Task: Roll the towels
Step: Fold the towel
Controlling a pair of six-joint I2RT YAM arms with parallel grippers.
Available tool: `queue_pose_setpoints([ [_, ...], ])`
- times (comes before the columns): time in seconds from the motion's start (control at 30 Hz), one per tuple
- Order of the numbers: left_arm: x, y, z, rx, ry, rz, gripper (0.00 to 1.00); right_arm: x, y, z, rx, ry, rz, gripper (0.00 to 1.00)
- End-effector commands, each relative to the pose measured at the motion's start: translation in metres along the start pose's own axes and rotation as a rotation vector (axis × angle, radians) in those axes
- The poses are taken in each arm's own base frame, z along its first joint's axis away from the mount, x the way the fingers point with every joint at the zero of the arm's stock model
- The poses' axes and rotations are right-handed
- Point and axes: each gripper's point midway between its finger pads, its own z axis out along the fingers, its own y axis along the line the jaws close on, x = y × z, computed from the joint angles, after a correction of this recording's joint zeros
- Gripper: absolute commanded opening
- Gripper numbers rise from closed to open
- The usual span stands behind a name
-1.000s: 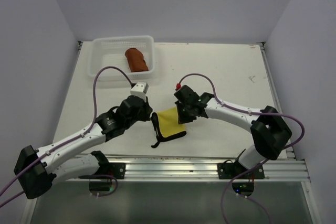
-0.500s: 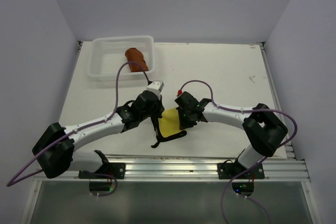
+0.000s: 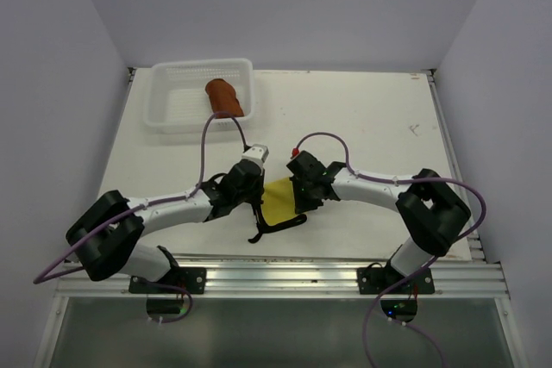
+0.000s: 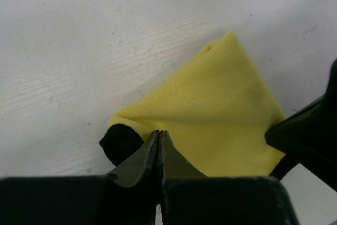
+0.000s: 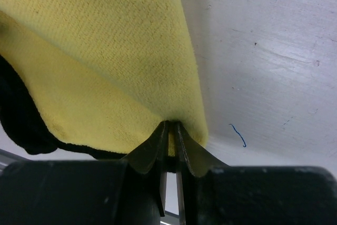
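Note:
The yellow towel (image 3: 278, 199) lies folded near the table's front, between my two grippers. Its black hem (image 3: 259, 226) trails off toward the front left. My right gripper (image 5: 171, 125) is shut on the towel's right edge, and yellow cloth (image 5: 105, 51) shows between its jaws. My left gripper (image 4: 159, 133) is shut, its tips pressed together just above the towel's (image 4: 221, 114) left edge beside the dark hem (image 4: 121, 143); no cloth shows between them. The rust-brown towel (image 3: 224, 97) sits rolled up in the basket.
The white mesh basket (image 3: 172, 122) stands at the back left of the table. The right gripper's black body (image 4: 310, 140) fills the right edge of the left wrist view. A metal rail (image 3: 285, 275) runs along the table's near edge.
My left arm has swung in to the right, bringing its shut gripper to just above the yellow towel's left edge. The right gripper moved slightly down, still holding the towel.

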Motion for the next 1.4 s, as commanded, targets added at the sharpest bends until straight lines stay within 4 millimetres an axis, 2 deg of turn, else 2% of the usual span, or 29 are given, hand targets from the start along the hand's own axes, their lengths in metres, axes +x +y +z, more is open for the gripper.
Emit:
queue_pose_setpoints([
  [0.0,0.007,0.020,0.006,-0.087,-0.011,-0.002,0.04,-0.007,0.007,-0.001,-0.016,-0.015,0.015,0.13],
  [0.2,0.024,0.034,0.011,-0.149,0.039,0.012,0.03,-0.006,0.006,-0.005,-0.016,-0.015,0.013,0.14],
  [0.37,0.028,0.036,0.010,-0.168,0.063,0.014,0.00,-0.015,0.012,-0.016,-0.036,-0.042,0.015,0.14],
  [0.47,0.019,0.029,0.005,-0.135,0.041,0.001,0.00,-0.028,0.018,-0.033,-0.074,-0.080,0.028,0.17],
  [0.53,0.004,0.018,0.000,-0.093,0.009,-0.009,0.00,-0.036,0.021,-0.042,-0.101,-0.098,0.045,0.20],
  [0.6,-0.013,0.010,-0.007,-0.069,-0.026,-0.015,0.05,-0.044,0.022,-0.055,-0.129,-0.130,0.065,0.24],
  [0.67,-0.022,0.005,-0.012,-0.058,-0.033,-0.015,0.11,-0.046,0.021,-0.061,-0.147,-0.139,0.080,0.29],
  [0.7,-0.036,-0.001,-0.016,-0.045,-0.058,-0.018,0.12,-0.049,0.021,-0.066,-0.163,-0.152,0.090,0.31],
  [0.83,-0.061,-0.019,-0.023,0.015,-0.093,-0.025,0.20,-0.042,0.007,-0.060,-0.149,-0.143,0.128,0.31],
  [0.87,-0.073,-0.028,-0.025,0.041,-0.113,-0.029,0.24,-0.040,0.005,-0.058,-0.155,-0.132,0.138,0.32],
  [0.9,-0.076,-0.032,-0.024,0.054,-0.111,-0.031,0.25,-0.044,0.006,-0.056,-0.184,-0.146,0.158,0.33],
  [0.93,-0.078,-0.039,-0.024,0.082,-0.106,-0.029,0.26,-0.035,0.005,-0.052,-0.206,-0.118,0.177,0.33],
  [0.97,-0.090,-0.046,-0.025,0.102,-0.124,-0.033,0.29,-0.033,0.006,-0.051,-0.223,-0.115,0.188,0.34],
  [1.0,-0.090,-0.048,-0.021,0.100,-0.112,-0.035,0.30,-0.036,0.007,-0.049,-0.242,-0.127,0.197,0.37],
  [1.07,-0.098,-0.057,-0.018,0.115,-0.107,-0.037,0.35,-0.028,0.006,-0.044,-0.252,-0.106,0.215,0.40],
  [1.23,-0.098,-0.069,-0.001,0.133,-0.067,-0.036,0.43,-0.016,0.000,-0.034,-0.252,-0.084,0.241,0.43],
  [1.37,-0.097,-0.073,0.007,0.133,-0.036,-0.043,0.45,-0.004,0.000,-0.026,-0.273,-0.053,0.260,0.44],
])
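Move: The far-right corner of the yellow towel lies about 5 cm ahead and 8 cm right of the left hand, some 4 cm below it; the towel's black far-left corner is nearly under that hand, 2 cm left and 1 cm farther out. The right hand is already down at the near-right corner, its middle about 2 cm back of the fingers. From this hand the towel's middle is level and some 8 cm left. The left hand sinks about 4 cm with nearly shut fingers, drifting 2 cm left to press down at the towel's far-left corner, then lifts off, opening almost halfway, and swings right and forward in an arc of some 9 cm towards the far-right corner, just starting to sink again. Meanwhile the right hand stays on the near-right corner, lifts clear about 7 cm while reaching slightly forward, then comes back down 2 cm right of where it began, fingers opening and wrist rolling some 15 degrees, to straddle that corner. ##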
